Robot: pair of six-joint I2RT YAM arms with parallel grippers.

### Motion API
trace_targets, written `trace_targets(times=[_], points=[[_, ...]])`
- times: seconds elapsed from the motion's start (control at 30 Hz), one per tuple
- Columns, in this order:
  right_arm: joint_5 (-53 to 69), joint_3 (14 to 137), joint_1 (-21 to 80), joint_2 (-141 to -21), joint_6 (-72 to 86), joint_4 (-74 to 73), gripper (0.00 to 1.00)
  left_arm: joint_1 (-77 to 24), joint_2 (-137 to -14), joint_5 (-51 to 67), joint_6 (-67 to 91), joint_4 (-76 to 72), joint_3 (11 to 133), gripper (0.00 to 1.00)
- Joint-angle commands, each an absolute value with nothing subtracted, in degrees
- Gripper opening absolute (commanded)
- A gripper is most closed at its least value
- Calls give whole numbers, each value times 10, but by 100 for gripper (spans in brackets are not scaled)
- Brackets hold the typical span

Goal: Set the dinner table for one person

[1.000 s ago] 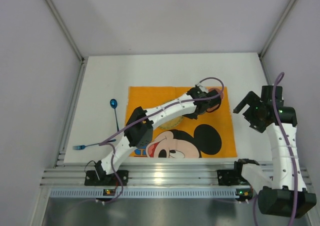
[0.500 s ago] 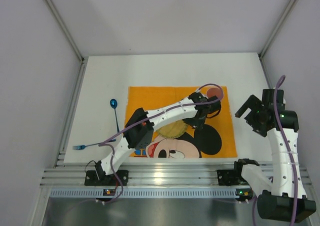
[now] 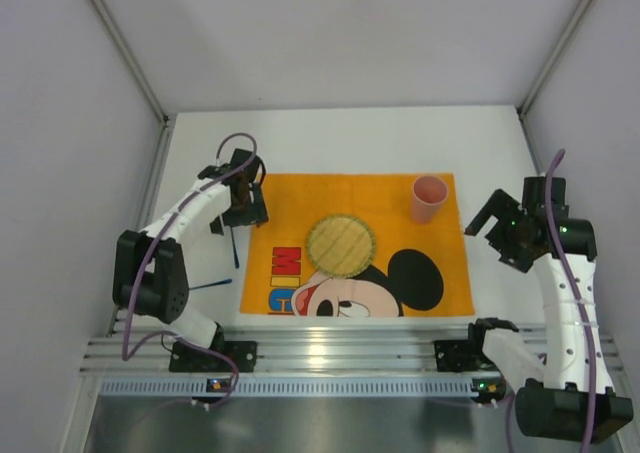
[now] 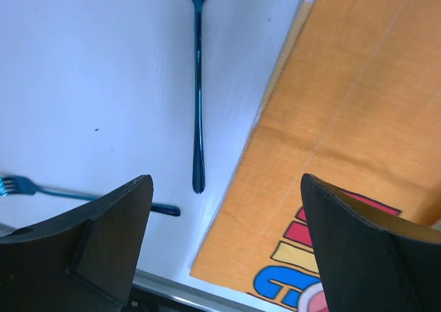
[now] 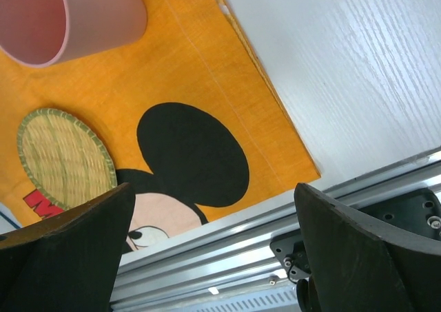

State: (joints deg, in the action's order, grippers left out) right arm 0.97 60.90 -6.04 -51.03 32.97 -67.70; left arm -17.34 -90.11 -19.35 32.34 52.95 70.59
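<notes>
The white dinner table carries an orange cartoon-mouse mat. A round woven plate lies at the mat's middle. A pink cup stands upright at its far right corner. A blue spoon and a blue fork lie on the table left of the mat. My left gripper hovers open and empty over the spoon, hiding its bowl in the top view; only the handle shows there. My right gripper is open and empty, just right of the mat.
A metal rail runs along the table's near edge, with both arm bases on it. Grey walls close in the left, right and far sides. In the right wrist view the cup, woven plate and rail show.
My left gripper has let go of the pink cup at the mat's far right and swung left to above the spoon. The woven plate is now uncovered. My right arm barely moved.
</notes>
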Motion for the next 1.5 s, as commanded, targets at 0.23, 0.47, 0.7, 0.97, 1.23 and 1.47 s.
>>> trace_targets(times=[0.23,0.47,0.7,0.97,1.23,1.47], points=[[21,659,-47,-547,308,-665,100,-57,-961,-83,203,299,646,86],[2,669,-47,-566,305,-667,100,-4,-1041,-30,182,270,669,67],[-20,669,-47,-587,310,-666,100,11,-1077,-18,195,246,636,28],[-25,681,-47,-606,314,-660,100,11,-1113,-27,204,270,666,0],[-12,765,-46,-611,321,-677,100,-48,-1064,-67,251,380,821,0],[26,812,-46,-597,333,-698,100,-246,-1077,-90,351,439,948,0]])
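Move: The spoon lies bare on the table, its middle about 4 cm ahead of the open left hand, 5 cm to its left and 9 cm below, bowl end farthest out. The fork is some 7 cm back and 11 cm left of the hand. The plate, on the orange mat, is about 20 cm to the right and 1 cm ahead. From the right hand the spoon lies roughly 57 cm left, 12 cm ahead and 18 cm below. The left fingers shut on the spoon near its bowl end after the hand sinks about 9 cm while working forward and left. Staying shut, the hand then swings some 12 cm right, rising and edging forward over the mat's far left corner. The right hand, open, eases forward, dips slightly, then rises about 7 cm over its start. ##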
